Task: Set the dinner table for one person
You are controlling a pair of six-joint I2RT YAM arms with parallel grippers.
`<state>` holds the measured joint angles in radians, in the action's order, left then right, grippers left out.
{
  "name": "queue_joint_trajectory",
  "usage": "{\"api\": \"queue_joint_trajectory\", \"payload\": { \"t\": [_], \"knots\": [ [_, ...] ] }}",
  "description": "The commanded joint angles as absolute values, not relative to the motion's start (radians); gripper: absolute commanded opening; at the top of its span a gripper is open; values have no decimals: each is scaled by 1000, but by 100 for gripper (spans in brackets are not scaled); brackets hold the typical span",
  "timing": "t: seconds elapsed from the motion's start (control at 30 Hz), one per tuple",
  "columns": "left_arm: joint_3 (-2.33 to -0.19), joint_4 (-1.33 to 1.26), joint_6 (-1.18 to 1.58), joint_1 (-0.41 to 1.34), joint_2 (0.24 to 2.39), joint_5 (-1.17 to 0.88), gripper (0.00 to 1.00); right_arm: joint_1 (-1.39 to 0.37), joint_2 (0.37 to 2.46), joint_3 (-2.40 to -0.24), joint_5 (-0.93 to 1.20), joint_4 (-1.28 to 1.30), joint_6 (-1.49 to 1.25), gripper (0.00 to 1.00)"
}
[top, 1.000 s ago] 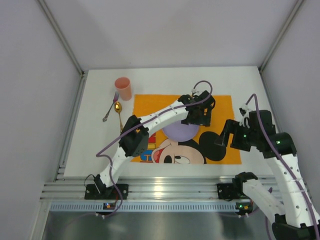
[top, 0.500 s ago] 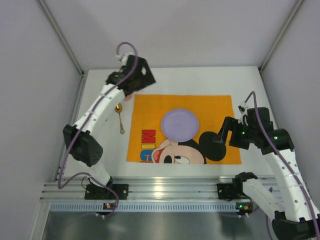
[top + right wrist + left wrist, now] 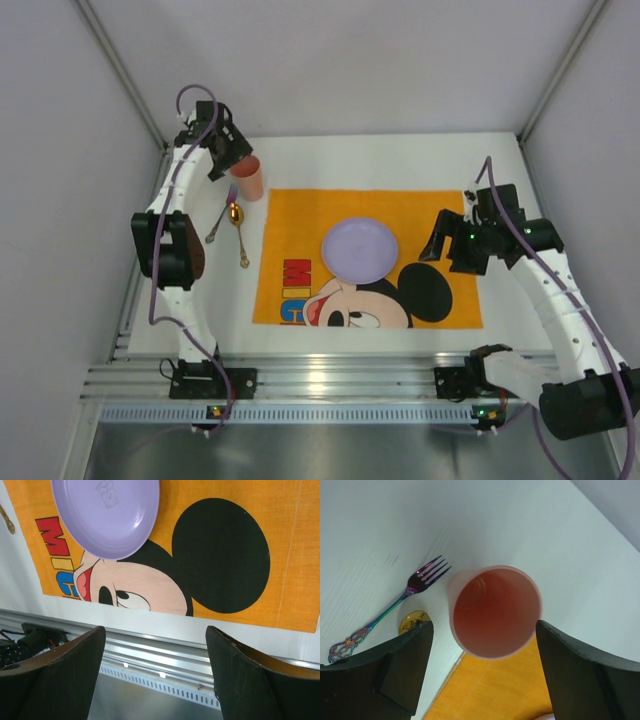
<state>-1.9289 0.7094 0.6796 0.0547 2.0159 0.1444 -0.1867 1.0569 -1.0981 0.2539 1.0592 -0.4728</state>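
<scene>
On the white dinner table (image 3: pixel 330 160) lies an orange Mickey placemat (image 3: pixel 300 210) with a purple plate (image 3: pixel 359 249) on it. A pink cup (image 3: pixel 247 176) stands upright at the mat's far-left corner. My left gripper (image 3: pixel 228 160) hovers over it, open. In the left wrist view the cup (image 3: pixel 495 611) shows empty just beyond the gripper (image 3: pixel 484 645), apart from both fingers. An iridescent fork (image 3: pixel 415 587) and a gold spoon (image 3: pixel 412 621) lie left of the cup. My right gripper (image 3: pixel 450 245) hangs open over the mat's right side, holding nothing (image 3: pixel 155 632).
The fork (image 3: pixel 220 218) and spoon (image 3: pixel 238 232) lie on bare table left of the mat. Aluminium rails (image 3: pixel 320 380) edge the near side, and grey walls close in the left, right and back. The right wrist view shows the plate (image 3: pixel 106 515) on the placemat (image 3: pixel 280 555).
My left gripper moved away from the plate on the mat and swung to the far left, over the pink cup. The right gripper shifted slightly farther from the near edge.
</scene>
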Motion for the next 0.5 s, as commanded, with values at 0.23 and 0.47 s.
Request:
{"api": "queue_joint_trajectory", "payload": {
  "t": [0.23, 0.47],
  "knots": [
    [-1934, 649, 618, 8, 2066, 63, 71, -176, 1137, -1140, 226, 983, -509, 81],
    [-1942, 617, 594, 8, 2149, 6, 40, -176, 1181, -1160, 224, 979, -502, 81]
  ]
}}
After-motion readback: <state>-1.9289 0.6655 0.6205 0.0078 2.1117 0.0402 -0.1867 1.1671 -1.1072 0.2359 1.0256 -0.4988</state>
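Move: The cup stands nearly under the left hand, about 2 cm ahead of it and 3 cm to its right, with its middle some 8 cm below. The fork lies roughly 5 cm back and 4 cm left of the hand, and the spoon 12 cm back and 2 cm right, both about 13 cm down. From the right hand the cup is some 31 cm ahead, 48 cm left and 8 cm lower. The left fingers come to straddle the cup's left wall, one outside and one over the mouth, and the outer one pushes the cup along as the gripper closes about halfway. The hand sinks some 4 cm, first swinging about 2.5 cm left, then easing back right with a slight forward creep. The right hand, open and empty, sinks and moves forward about 2.5 cm over the placemat. ##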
